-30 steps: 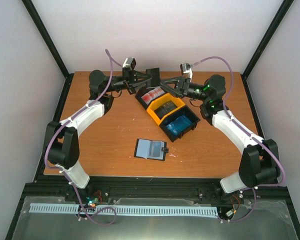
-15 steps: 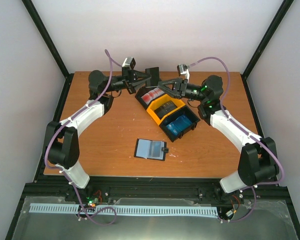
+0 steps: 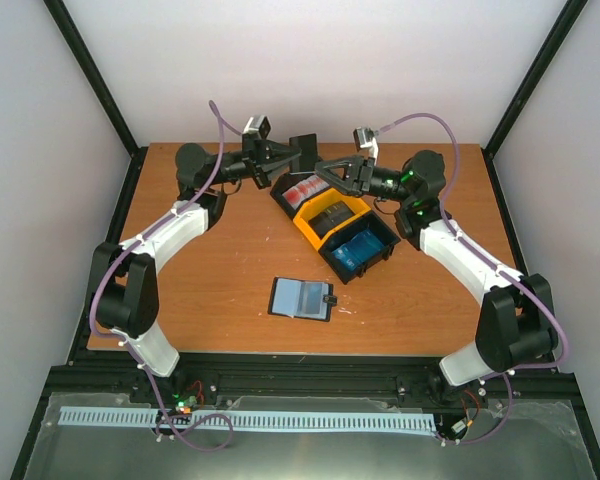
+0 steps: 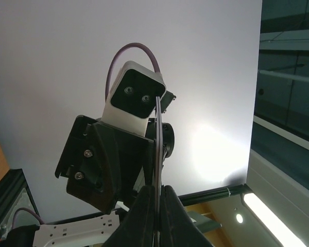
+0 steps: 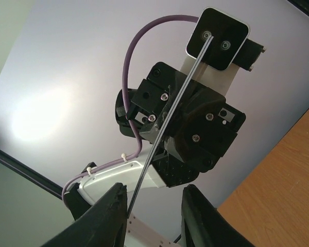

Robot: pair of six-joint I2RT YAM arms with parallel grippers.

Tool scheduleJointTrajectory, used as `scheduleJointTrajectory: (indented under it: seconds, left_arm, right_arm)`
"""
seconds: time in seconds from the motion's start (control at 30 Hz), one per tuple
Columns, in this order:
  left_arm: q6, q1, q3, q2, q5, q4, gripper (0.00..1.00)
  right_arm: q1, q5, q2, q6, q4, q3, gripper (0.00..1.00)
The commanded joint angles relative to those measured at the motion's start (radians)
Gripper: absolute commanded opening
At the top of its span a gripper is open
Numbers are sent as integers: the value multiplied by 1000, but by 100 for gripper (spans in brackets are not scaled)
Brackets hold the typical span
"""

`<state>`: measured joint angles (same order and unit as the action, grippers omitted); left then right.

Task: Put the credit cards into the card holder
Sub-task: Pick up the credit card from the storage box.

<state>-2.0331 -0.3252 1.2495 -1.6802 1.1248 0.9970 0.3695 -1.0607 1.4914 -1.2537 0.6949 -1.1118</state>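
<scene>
My left gripper [image 3: 294, 152] is raised over the back of the table, shut on a dark credit card [image 3: 304, 147]. That credit card [image 4: 158, 144] shows edge-on, rising from between the closed fingers of the left gripper [image 4: 158, 189]. My right gripper [image 3: 327, 167] faces it from the right. Its jaws stand apart around the card's free end. In the right wrist view the credit card [image 5: 167, 118] runs as a thin line close to the left finger [image 5: 113, 206] of the right gripper [image 5: 153, 191]. The card holder [image 3: 302, 298] lies open on the table, grey-blue pockets up.
Joined bins sit below the grippers: a black one [image 3: 302, 190] with a red-and-white card, a yellow one [image 3: 330, 215], and a black one [image 3: 363, 250] with blue cards. The cage's black frame posts [image 3: 92, 70] stand at both back corners.
My right gripper has moved left toward the held card and its jaws have narrowed around it. The left gripper has kept hold of the card with barely any shift.
</scene>
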Motion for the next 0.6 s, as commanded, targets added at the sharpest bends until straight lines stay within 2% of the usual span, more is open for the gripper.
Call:
scheduleJointTrajectory:
  seconds: [0.0, 0.23, 0.47, 0.57]
  left_arm:
    - [39, 5, 3, 43, -6, 29, 1]
    - [389, 3, 32, 77, 51, -294, 2]
    - [480, 0, 37, 71, 115, -337, 5]
    - [537, 1, 42, 75, 124, -395, 9]
  right_arm:
    - [5, 35, 20, 33, -73, -27, 28]
    - [7, 21, 45, 111, -289, -116, 12]
    - [24, -12, 93, 116, -350, -170, 8]
    - [25, -12, 106, 105, -344, -186, 3]
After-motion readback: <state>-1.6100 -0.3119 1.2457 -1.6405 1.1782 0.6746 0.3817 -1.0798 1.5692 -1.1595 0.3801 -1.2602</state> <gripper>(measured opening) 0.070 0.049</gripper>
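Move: The black credit card is already in the left gripper, its middle about 3 cm to that hand's right and level with it. From the right hand, whose parted fingers reach its near edge, its middle lies some 4 cm left, 2 cm ahead and 2 cm up. Far below the right hand, roughly 36 cm, the box's yellow compartment is about 6 cm ahead and 4 cm right, and the card holder about 13 cm back and 4 cm left. The black card, held out by the left hand, gets pinched from its other side as the right fingers close over its edge. The right hand eases about 2 cm forward and 2 cm down and slightly left to it, tilting some 10 degrees; the left hand keeps the card between its fingers, sinks about 3 cm and turns a little over 10 degrees, its grip just starting to slacken. ##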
